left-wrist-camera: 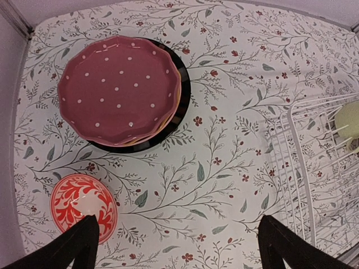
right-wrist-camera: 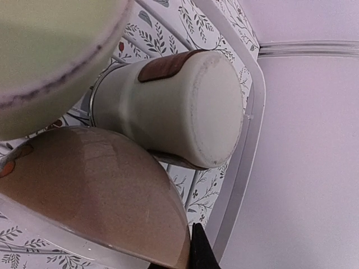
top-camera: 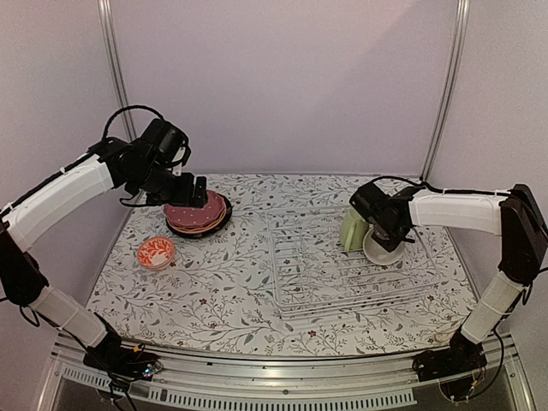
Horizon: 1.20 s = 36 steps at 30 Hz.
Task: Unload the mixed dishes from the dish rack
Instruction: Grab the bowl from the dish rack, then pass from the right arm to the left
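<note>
The white wire dish rack (top-camera: 317, 287) (left-wrist-camera: 297, 168) lies right of centre. At its far right corner my right gripper (top-camera: 387, 229) is shut on the rim of the tan bowl (top-camera: 383, 250) (right-wrist-camera: 84, 196). One black fingertip (right-wrist-camera: 202, 255) lies against the bowl's outside; the other is hidden. Beside the bowl are a pale green cup (top-camera: 352, 229) (right-wrist-camera: 45, 56) and a small grey-white cup (right-wrist-camera: 179, 106) on its side. My left gripper (top-camera: 190, 190) (left-wrist-camera: 178, 224) hangs open and empty above the cloth, near the maroon dotted plate (top-camera: 195, 214) (left-wrist-camera: 118, 84) that tops a stack.
The stack rests on a dark-rimmed plate (left-wrist-camera: 184, 106) at the back left. A white-and-red patterned bowl (top-camera: 157, 252) (left-wrist-camera: 78, 202) stands just in front of it. The floral tablecloth (top-camera: 223, 300) covers the table, with walls close behind and to the right.
</note>
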Each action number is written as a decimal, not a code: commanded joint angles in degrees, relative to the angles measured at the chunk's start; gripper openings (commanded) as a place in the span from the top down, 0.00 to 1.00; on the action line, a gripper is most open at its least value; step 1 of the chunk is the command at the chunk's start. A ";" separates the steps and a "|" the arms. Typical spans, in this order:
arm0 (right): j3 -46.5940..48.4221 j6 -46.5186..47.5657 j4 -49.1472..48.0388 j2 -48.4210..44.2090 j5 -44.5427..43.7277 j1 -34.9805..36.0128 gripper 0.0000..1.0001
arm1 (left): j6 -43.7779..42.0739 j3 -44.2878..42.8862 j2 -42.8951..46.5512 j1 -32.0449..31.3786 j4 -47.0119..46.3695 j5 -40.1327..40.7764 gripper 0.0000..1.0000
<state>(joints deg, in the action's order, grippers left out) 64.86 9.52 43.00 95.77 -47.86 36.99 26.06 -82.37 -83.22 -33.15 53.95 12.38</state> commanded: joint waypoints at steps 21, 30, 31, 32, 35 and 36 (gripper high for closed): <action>12.08 -16.67 22.72 -16.20 4.87 1.86 1.00 | -1.44 1.99 7.05 -1.57 -6.09 -0.31 0.00; 27.26 -23.54 26.30 -14.95 17.39 4.78 1.00 | -0.59 3.42 10.46 -4.30 -12.76 -1.06 0.00; 28.94 -24.52 26.45 -13.91 18.05 5.68 1.00 | -0.66 3.66 10.99 -5.21 -13.93 -0.84 0.00; 31.05 -25.81 26.14 -12.60 18.47 6.50 1.00 | -0.68 3.84 11.51 -5.99 -15.46 -0.55 0.00; 34.04 -29.69 23.17 -9.65 20.91 8.88 1.00 | -1.49 4.14 12.66 -8.45 -18.26 -0.20 0.00; 34.62 -31.20 21.73 -8.98 21.60 9.75 1.00 | -1.21 4.19 12.84 -9.25 -19.04 0.01 0.00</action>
<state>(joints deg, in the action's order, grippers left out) 96.31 -14.28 69.30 83.81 -30.68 43.99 25.12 -79.09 -72.23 -39.44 40.71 11.84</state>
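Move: Already pinched by its rim in the right fingers, the bowl has its middle about 4 cm to that hand's left, 1 cm back and 2 cm below. The white cup stands some 8 cm ahead of the right hand and 2 cm left; the green mug is about 6 cm ahead and 11 cm left, both around 3 cm lower. From the empty left hand the bowl lies roughly 47 cm right, about level in reach and 13 cm below. Keeping its pinch on the bowl's rim, the right hand eases back about 4 cm, then climbs some 18 cm out of the rack and, late in the rise, swings about 7 cm left, rolling nearly 40 degrees with its left side going up. The left hand, still wide open and empty, rises about 8 cm, tilts its fingers up and later drifts right towards it. ##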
